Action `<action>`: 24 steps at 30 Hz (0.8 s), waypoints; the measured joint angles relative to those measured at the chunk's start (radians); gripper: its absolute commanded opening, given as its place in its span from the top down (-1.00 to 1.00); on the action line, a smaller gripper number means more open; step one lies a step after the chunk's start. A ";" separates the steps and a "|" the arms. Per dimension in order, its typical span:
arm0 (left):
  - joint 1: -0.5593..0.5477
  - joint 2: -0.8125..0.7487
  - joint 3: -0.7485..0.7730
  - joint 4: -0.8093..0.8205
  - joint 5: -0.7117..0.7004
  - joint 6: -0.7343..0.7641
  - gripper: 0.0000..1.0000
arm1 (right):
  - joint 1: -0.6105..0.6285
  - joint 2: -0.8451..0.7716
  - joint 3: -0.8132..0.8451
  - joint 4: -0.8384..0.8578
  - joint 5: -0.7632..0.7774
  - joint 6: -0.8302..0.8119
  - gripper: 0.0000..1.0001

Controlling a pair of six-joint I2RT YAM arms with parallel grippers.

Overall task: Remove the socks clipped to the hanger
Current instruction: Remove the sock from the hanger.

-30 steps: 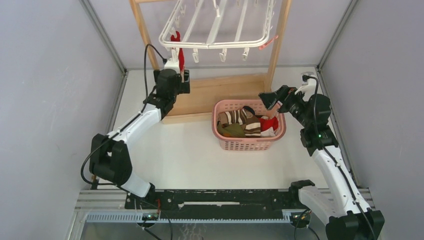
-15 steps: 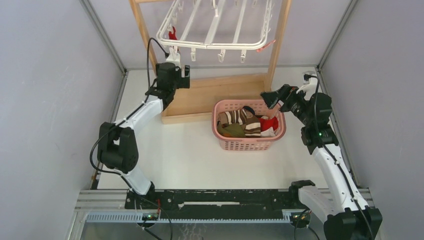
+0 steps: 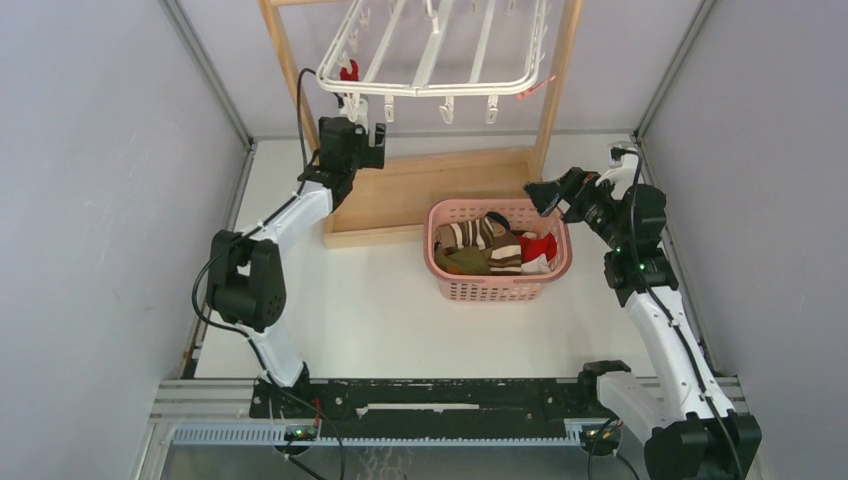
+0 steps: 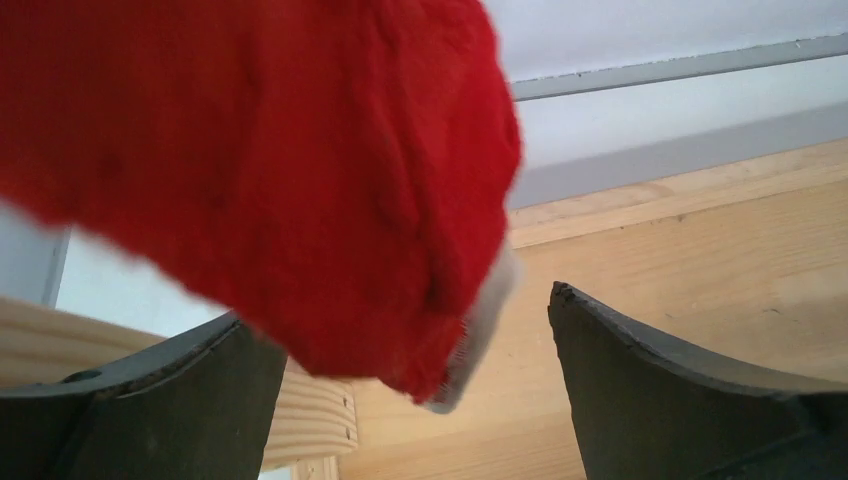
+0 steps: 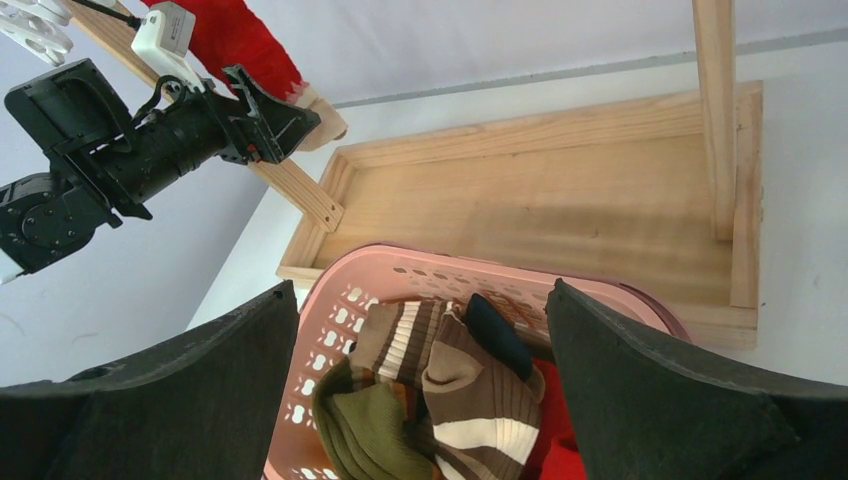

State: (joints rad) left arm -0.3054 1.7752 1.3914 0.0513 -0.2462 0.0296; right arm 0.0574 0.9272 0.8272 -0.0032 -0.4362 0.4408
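Note:
The white hanger (image 3: 430, 62) hangs from the wooden stand at the back. One red sock (image 3: 348, 72) is clipped at its left front corner. In the left wrist view that red sock (image 4: 260, 160) fills the upper left, and its white-edged tip dangles between the wide-apart fingers. My left gripper (image 3: 352, 128) (image 4: 400, 305) is open just under that corner, and the sock does not look pinched. My right gripper (image 3: 545, 195) (image 5: 422, 290) hovers open and empty above the pink basket's right rim. Other socks (image 3: 490, 245) (image 5: 470, 380), striped brown, olive, navy and red, lie in the basket.
The pink basket (image 3: 450, 285) (image 5: 400, 262) stands mid-table in front of the stand's wooden base (image 3: 440, 185) (image 5: 560, 200). Wooden posts (image 3: 555, 80) rise on both sides of the hanger. Grey walls close in left, right and behind. The left arm (image 5: 120, 160) shows in the right wrist view.
My left arm has stretched back toward the hanger's left corner, so its gripper now sits around the hanging red sock. The hanger has swayed slightly. The right arm has barely moved.

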 measured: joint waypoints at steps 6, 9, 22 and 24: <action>0.002 0.027 0.012 0.019 0.031 0.009 -0.62 | -0.008 0.005 0.000 0.000 -0.011 0.000 -0.99; 0.002 0.029 0.012 0.026 0.050 0.023 -0.15 | -0.012 0.005 0.000 0.000 -0.015 0.000 -0.99; 0.003 0.028 0.012 0.029 0.119 0.050 0.87 | -0.016 0.005 0.000 0.000 -0.021 0.008 -0.99; 0.003 0.026 0.012 0.027 0.119 0.049 0.87 | -0.016 0.005 0.000 0.000 -0.023 0.011 -0.99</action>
State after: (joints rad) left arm -0.3023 1.8011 1.4033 0.0780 -0.1268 0.0788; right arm 0.0410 0.9325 0.8272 -0.0036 -0.4587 0.4515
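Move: The red sock's lower end hangs between the left hand's open fingers; its middle is about 8 cm above that hand, 2 cm ahead and 2 cm left. The hanger's near left corner is roughly 18 cm above the left hand, 3 cm left and level fore-and-aft; the frame's left post stands some 10 cm left and 3 cm ahead. From the right hand the sock is about 22 cm ahead, 42 cm left, near its height. Sliding about 2 cm to the right, with only a slight reach forward early on, the left hand shuts its fingers from wide open to almost closed on the lower part of the red sock, pinching the cloth near its right-hand edge just by the cream toe. The wrist swings some 5–10 degrees clockwise as they close. ##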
